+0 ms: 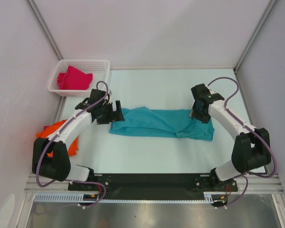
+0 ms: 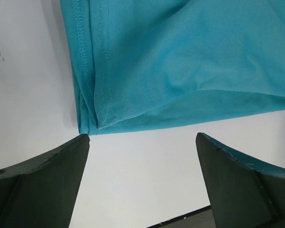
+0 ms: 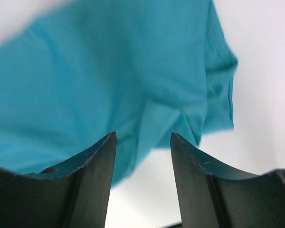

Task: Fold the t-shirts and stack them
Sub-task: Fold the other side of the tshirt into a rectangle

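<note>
A teal-blue t-shirt (image 1: 156,122) lies folded into a long strip across the middle of the table. My left gripper (image 1: 116,111) hovers at its left end, open wide. In the left wrist view the left gripper (image 2: 142,135) has only bare table between its fingers, just short of the teal shirt's hemmed corner (image 2: 92,114). My right gripper (image 1: 198,114) is over the strip's right end. In the right wrist view the right gripper (image 3: 143,134) stands open above the bunched teal cloth (image 3: 109,76), with nothing between its fingers. An orange t-shirt (image 1: 47,129) lies partly hidden under the left arm. A magenta t-shirt (image 1: 73,78) sits crumpled in the basket.
The white lattice basket (image 1: 85,61) stands at the table's back left corner. Grey walls close in the left and right sides. A black mounting rail (image 1: 152,180) runs along the near edge between the arm bases.
</note>
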Controlling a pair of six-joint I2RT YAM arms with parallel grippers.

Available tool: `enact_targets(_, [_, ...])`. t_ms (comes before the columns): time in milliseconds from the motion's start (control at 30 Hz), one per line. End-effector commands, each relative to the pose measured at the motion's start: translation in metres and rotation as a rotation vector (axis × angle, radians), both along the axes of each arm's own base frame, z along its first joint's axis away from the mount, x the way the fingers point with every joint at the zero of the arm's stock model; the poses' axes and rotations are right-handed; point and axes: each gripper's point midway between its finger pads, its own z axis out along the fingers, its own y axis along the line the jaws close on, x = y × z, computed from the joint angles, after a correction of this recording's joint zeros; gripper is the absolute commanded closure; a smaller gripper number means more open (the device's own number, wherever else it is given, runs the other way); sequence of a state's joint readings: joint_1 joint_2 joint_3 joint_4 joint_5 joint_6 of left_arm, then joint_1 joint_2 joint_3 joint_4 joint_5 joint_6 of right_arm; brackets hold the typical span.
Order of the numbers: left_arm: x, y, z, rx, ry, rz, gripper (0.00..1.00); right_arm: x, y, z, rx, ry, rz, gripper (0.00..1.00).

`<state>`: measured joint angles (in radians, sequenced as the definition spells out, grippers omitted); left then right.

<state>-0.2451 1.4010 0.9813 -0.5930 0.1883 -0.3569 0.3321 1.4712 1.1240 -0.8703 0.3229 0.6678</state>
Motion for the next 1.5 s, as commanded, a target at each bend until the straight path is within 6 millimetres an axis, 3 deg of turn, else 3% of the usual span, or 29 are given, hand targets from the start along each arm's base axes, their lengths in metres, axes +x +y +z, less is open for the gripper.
enact_targets(0, [0.001, 0.002, 0.018, -0.012, -0.068, -0.013, 0.01, 0.052, -0.007, 0.017, 0.047, -0.09, -0.023, 0.45])
enact_targets(100, [0.001, 0.004, 0.02, -0.016, -0.074, -0.011, 0.0, 0.076, -0.022, 0.008, 0.049, -0.078, -0.065, 0.45])
enact_targets(233, [0.001, 0.007, 0.021, -0.017, -0.079, -0.011, 0.01, 0.086, -0.039, -0.014, 0.034, -0.029, -0.115, 0.46])
enact_targets(500, [0.002, 0.013, 0.016, -0.017, -0.071, -0.005, 0.0, 0.078, -0.06, -0.037, -0.005, 0.01, -0.171, 0.46])
enact_targets(733, [0.005, 0.014, 0.01, -0.022, -0.058, -0.003, 0.01, 0.073, -0.082, -0.035, -0.04, 0.007, -0.214, 0.46])
enact_targets(1467, [0.007, 0.016, 0.012, -0.027, -0.059, -0.002, 0.01, 0.065, -0.091, -0.076, -0.046, 0.074, -0.242, 0.48])
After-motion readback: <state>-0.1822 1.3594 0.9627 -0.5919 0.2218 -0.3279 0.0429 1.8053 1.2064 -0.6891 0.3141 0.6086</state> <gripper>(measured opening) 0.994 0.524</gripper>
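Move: Below and ahead of the right hand, the t-shirt's far right corner lies about 12 cm forward, 7 cm to the right and 9 cm down. The shirt's near right corner is some 4 cm back and 7 cm to the right of this hand; the small turned-up flap is about 1 cm ahead and 7 cm to its left. From the left hand, the far right corner is roughly 12 cm ahead and 48 cm to the right. Swinging quickly forward about 7 cm over the folded shirt, the right hand then turns its way to the right and down, some 8 cm across and 7 cm lower in all, to just above the shirt's right edge, short of the far right corner. The wrist turns about 15 degrees clockwise; the fingers stay half open, with no grip on the cloth to be seen. ##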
